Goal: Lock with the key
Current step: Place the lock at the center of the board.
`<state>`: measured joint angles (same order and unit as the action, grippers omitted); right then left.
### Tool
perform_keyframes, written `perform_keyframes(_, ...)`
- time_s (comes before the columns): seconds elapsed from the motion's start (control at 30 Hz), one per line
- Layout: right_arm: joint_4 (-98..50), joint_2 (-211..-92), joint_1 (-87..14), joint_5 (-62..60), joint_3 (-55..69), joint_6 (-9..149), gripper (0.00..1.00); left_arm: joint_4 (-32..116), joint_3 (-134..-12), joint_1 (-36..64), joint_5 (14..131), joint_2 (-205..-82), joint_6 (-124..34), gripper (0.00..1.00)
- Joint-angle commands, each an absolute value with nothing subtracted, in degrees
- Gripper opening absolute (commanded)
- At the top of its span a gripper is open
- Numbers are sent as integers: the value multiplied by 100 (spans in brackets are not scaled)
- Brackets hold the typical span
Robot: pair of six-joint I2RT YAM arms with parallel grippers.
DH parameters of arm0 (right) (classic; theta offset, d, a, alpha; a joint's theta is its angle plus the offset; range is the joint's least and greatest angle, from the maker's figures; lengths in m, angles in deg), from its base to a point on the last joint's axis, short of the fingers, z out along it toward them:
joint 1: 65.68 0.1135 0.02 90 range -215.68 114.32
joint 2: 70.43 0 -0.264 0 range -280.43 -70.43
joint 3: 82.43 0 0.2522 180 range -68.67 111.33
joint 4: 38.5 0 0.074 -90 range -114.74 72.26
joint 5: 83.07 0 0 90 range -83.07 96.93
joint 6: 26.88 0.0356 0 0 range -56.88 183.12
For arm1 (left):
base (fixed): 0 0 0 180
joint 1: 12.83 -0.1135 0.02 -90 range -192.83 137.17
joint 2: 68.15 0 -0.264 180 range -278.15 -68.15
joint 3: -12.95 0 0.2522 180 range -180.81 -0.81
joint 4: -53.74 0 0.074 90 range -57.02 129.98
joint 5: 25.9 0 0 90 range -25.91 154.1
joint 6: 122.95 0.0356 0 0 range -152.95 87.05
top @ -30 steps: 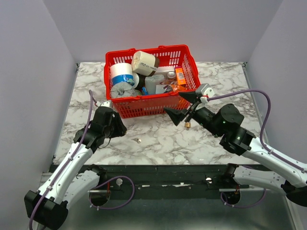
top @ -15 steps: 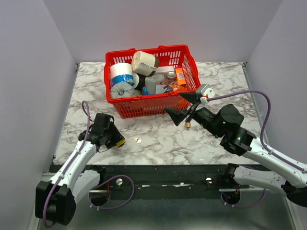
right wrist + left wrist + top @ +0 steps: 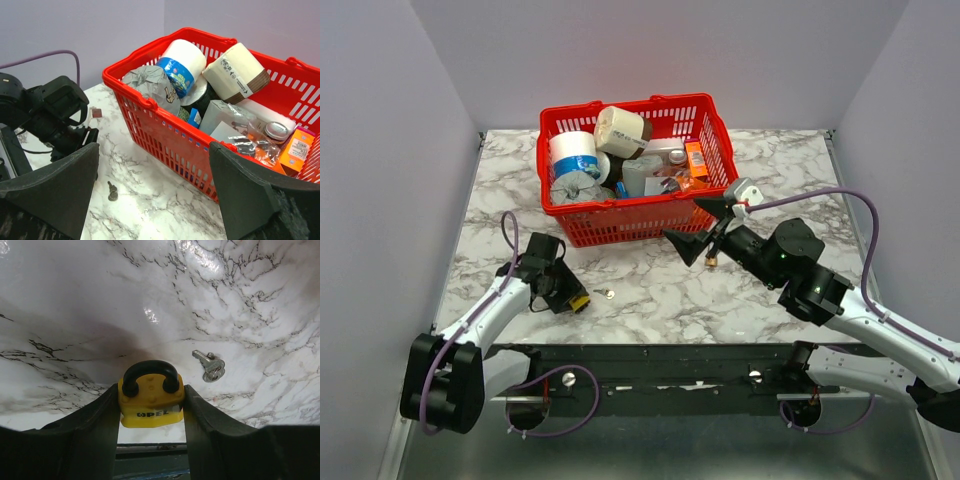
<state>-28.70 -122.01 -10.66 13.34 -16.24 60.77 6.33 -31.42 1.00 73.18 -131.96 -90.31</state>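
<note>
A yellow padlock [image 3: 150, 407] with a black shackle sits between the fingers of my left gripper [image 3: 151, 392], which is shut on its sides; the shackle points away from the wrist. In the top view the padlock [image 3: 579, 301] and left gripper [image 3: 570, 296] are low over the marble near the table's front edge. A small silver key [image 3: 609, 294] lies flat on the marble just right of the padlock, also seen as the key [image 3: 210, 366] and the key [image 3: 112, 190]. My right gripper [image 3: 685, 221] hovers open in front of the basket, with nothing between its fingers [image 3: 50, 190].
A red basket [image 3: 620, 215] full of several items, among them tape rolls, boxes and packets, stands at the back centre; its rim [image 3: 165, 115] fills the right wrist view. The table's front edge and a dark rail run just below the left gripper.
My left arm swung toward the front edge and turned its wrist, bringing the yellow padlock close beside the key. The key and the right arm stayed put.
</note>
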Motion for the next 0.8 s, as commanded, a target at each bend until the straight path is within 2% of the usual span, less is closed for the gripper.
perform_keyframes(0.0,-2614,-12080,-1092,1422,-1654,6084,96,904,-3403,62,7561,-13423,-9219,4)
perform_keyframes(0.17,-2195,-11992,-1145,1396,-1760,6031,98,1018,-3499,62,7666,-13792,-9201,6)
perform_keyframes(0.47,-1569,-11877,-1233,1097,-1699,6251,100,948,-3623,53,7614,-14039,-9193,45)
perform_keyframes(0.5,-1516,-11869,-1251,1097,-1681,6259,100,931,-3614,53,7605,-14022,-9166,53)
perform_keyframes(0.57,-1358,-11851,-1303,1045,-1628,6303,100,861,-3588,45,7605,-13952,-9175,59)
perform_keyframes(0.6,-1314,-11834,-1312,1027,-1620,6303,100,852,-3561,44,7622,-13916,-9184,67)
perform_keyframes(0.67,-1235,-11807,-1356,1044,-1611,6496,100,851,-3518,44,7622,-13838,-9175,72)
perform_keyframes(0.7,-1199,-11798,-1374,1062,-1602,6514,100,852,-3500,36,7622,-13811,-9175,81)
perform_keyframes(0.77,-1129,-11798,-1417,1062,-1584,6567,100,799,-3482,27,7622,-13732,-9140,87)
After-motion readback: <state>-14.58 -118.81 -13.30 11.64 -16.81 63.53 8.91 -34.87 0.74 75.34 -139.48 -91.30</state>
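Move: The lock is already in the left fingers, just above the board or touching it; the spot where it is to stay lies about 2 cm ahead, 1 cm to the right and 2 cm below. From this hand, the key lies about 2 cm ahead and 6 cm to the right; the red basket's middle is roughly 24 cm ahead and 13 cm right. From the high right hand that spot is about 1 cm back, 19 cm left and 34 cm down. Still pinching the lock, the left fingers carry it about 2 cm forward and 1 cm to the right, towards the key, sinking slightly, then stop and open to let go of it. The empty right hand, wide open, sinks some 5 cm and shifts about 2 cm right, tipping down around 10 degrees. ##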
